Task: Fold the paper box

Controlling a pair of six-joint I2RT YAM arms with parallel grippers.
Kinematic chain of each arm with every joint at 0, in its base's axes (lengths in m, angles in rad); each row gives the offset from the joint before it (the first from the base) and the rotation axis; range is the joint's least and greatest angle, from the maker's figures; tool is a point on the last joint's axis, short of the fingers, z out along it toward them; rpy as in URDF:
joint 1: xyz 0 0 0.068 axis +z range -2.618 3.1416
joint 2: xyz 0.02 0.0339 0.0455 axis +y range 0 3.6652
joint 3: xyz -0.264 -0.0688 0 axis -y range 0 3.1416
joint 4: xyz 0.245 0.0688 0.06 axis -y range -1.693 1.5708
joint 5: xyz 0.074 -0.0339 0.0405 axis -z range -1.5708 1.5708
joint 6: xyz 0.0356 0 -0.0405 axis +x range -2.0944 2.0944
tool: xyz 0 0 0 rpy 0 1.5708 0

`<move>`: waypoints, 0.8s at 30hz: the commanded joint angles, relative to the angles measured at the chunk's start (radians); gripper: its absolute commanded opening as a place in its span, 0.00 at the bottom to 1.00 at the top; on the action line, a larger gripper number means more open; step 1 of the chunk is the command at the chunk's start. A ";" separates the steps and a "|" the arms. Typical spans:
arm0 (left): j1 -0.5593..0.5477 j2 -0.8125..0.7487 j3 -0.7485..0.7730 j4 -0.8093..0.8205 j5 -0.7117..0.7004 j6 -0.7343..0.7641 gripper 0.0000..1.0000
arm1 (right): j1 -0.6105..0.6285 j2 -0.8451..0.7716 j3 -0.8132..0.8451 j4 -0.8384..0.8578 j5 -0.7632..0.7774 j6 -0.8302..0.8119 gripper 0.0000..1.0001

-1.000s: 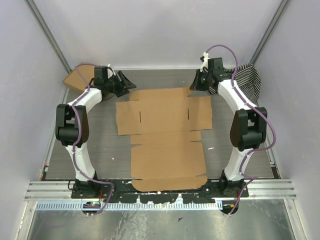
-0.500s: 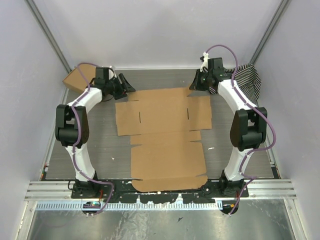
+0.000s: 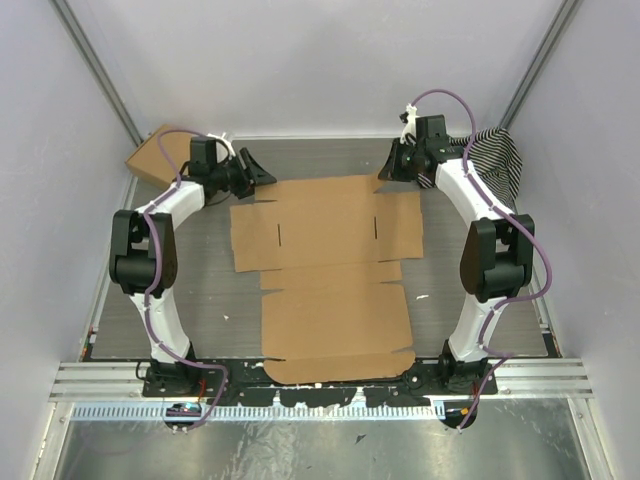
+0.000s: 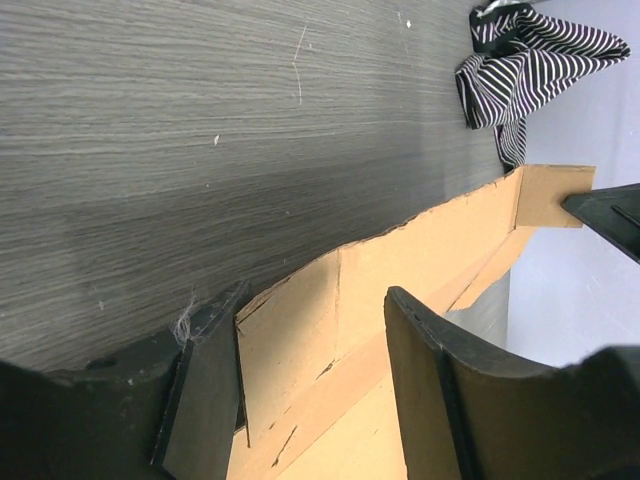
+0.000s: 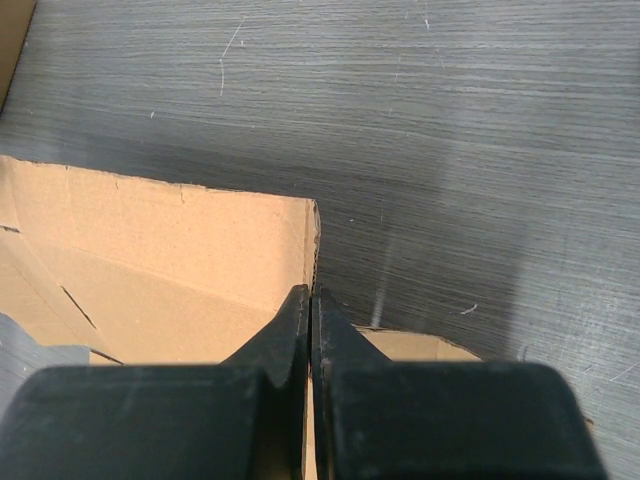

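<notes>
The paper box (image 3: pixel 330 260) is a partly unfolded brown die-cut sheet, with its far side raised, in the middle of the table. My left gripper (image 3: pixel 256 172) is at the sheet's far left corner. In the left wrist view this gripper (image 4: pixel 315 300) stands open, with a raised corner flap of the paper box (image 4: pixel 300 330) between its fingers, close to the left finger (image 4: pixel 205 390). My right gripper (image 3: pixel 390 172) is at the far right corner. In the right wrist view it (image 5: pixel 312 298) is shut on a thin upright flap edge of the paper box (image 5: pixel 150 250).
Another brown cardboard box (image 3: pixel 155 155) sits at the far left corner behind the left arm. A black-and-white striped cloth (image 3: pixel 505 155) lies at the far right, also seen as the cloth (image 4: pixel 530 50) in the left wrist view. White walls enclose the table.
My left gripper has slid a little to the right onto the sheet's corner, and its jaws have narrowed slightly. The right gripper and the sheet have not moved.
</notes>
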 commanded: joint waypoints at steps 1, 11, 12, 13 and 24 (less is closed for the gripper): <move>0.003 -0.028 -0.012 0.038 0.026 0.001 0.60 | -0.004 -0.059 0.040 0.032 -0.018 0.004 0.01; -0.088 0.011 0.224 -0.381 -0.221 0.168 0.38 | -0.004 -0.007 0.054 -0.004 0.069 0.028 0.01; -0.103 0.025 0.263 -0.428 -0.267 0.178 0.35 | -0.002 0.000 0.054 -0.007 0.079 0.034 0.01; -0.116 0.038 0.301 -0.472 -0.295 0.182 0.32 | -0.002 0.006 0.053 -0.009 0.088 0.037 0.01; -0.198 0.227 0.537 -0.661 -0.349 0.191 0.24 | 0.006 0.093 0.039 0.012 0.150 0.070 0.01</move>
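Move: The far wall's left corner flap lies between the open left fingers, middle about 1 cm right of that hand and 2 cm below. The right corner flap, already pinched by the right gripper just below its hand point, is some 24 cm to the left hand's right and 1 cm farther out. The left side wing sits about 11 cm back and 1 cm left of the left hand, roughly 8 cm lower; the right side wing is 11 cm back and 3 cm right of the right hand, 8 cm lower. Bring the left gripper about 5 cm to the right, towards the wall's left crease, arching up some 3 cm and part-way down again, while tipping its fingers more downward by roughly 20 degrees and narrowing them around the left corner flap. Keep the right pinch on its own flap and lower that gripper about 4 cm, easing slightly right. ##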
